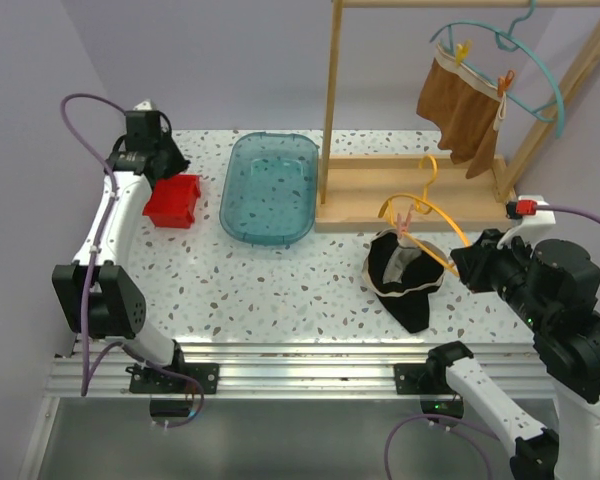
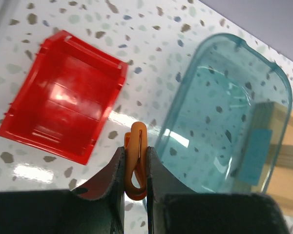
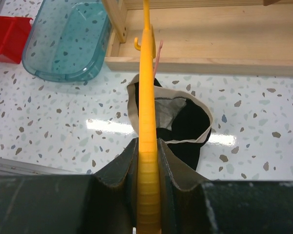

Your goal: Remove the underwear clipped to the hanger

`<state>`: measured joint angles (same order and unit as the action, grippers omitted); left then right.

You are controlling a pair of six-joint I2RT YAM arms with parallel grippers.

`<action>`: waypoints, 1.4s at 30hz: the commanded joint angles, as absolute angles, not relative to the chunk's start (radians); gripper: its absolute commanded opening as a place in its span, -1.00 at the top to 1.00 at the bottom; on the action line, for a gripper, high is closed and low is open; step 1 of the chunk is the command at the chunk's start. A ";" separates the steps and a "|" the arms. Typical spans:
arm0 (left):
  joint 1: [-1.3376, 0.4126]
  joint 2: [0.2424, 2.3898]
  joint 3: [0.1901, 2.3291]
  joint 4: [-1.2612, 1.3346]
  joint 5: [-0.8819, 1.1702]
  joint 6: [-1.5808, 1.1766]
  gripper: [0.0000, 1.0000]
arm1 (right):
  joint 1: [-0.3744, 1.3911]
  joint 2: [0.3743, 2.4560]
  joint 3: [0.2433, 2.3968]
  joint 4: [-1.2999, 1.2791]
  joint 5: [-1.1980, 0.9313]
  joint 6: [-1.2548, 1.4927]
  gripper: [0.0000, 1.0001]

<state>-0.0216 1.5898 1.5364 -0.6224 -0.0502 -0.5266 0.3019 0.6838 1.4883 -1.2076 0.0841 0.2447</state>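
Note:
The black underwear (image 1: 400, 278) with a beige waistband is in the air above the table, still hanging from a yellow hanger (image 1: 432, 212) by a pale pink clip (image 1: 404, 220). My right gripper (image 1: 462, 262) is shut on that hanger's rim (image 3: 146, 87), with the black underwear (image 3: 188, 122) just beyond the fingers. The rust-brown underwear (image 1: 460, 115) hangs clipped to a teal hanger (image 1: 542, 85) on the rack. At the far left my left gripper (image 1: 165, 163) is shut on an orange clothespin (image 2: 136, 161), held above the table between the red bin and the tray.
A red bin (image 1: 173, 200) sits at the far left, with a teal plastic tray (image 1: 270, 190) to its right. The wooden rack (image 1: 380, 195) fills the back right; its base lies just behind the yellow hanger.

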 commanded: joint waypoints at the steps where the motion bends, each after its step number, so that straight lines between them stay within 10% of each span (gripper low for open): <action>1: 0.054 1.614 1.566 -0.580 -0.094 -0.499 1.00 | 0.299 0.666 1.508 -1.174 0.060 0.256 1.00; 12: 0.101 1.807 1.704 -0.611 -0.196 -0.456 0.89 | 0.301 0.650 1.488 -1.193 0.064 0.250 1.00; 26: 0.109 1.818 1.724 -0.652 -0.186 -0.474 -1.00 | 0.299 0.675 1.477 -1.160 0.064 0.252 1.00; 34: 0.029 1.576 1.605 -0.634 0.188 -0.558 -1.00 | 0.301 0.657 1.459 -1.144 0.077 0.244 1.00; 42: -0.437 1.325 1.273 -0.324 0.454 -0.833 -1.00 | 0.301 0.595 1.402 -1.117 0.061 0.241 1.00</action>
<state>-0.3168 1.3529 1.3468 -0.4816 0.3199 -0.6975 0.3019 0.6174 1.4101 -1.1912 0.0776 0.2497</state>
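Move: The left gripper already pinches the orange clip. The red box it is bound for lies about 8 cm to its left, 3 cm ahead and some 16 cm below; at that same level the teal basket stands roughly 12 cm to its right and 5 cm ahead. The pink clip on the held hanger is about 42 cm right of this gripper, 18 cm back and 5 cm higher. From the right hand, the red box lies some 52 cm left, 30 cm ahead and 28 cm below. Carry the orange clip left about 8 cm to the red box, sinking some 6 cm and easing forward, then open the left fingers wide and let go of it. With the fingers open, swing back to the right past the teal basket towards the hanger, rising and drawing back, the hand turning about 40 degrees clockwise. Keep the right gripper's hold on the hanger nearly still. ##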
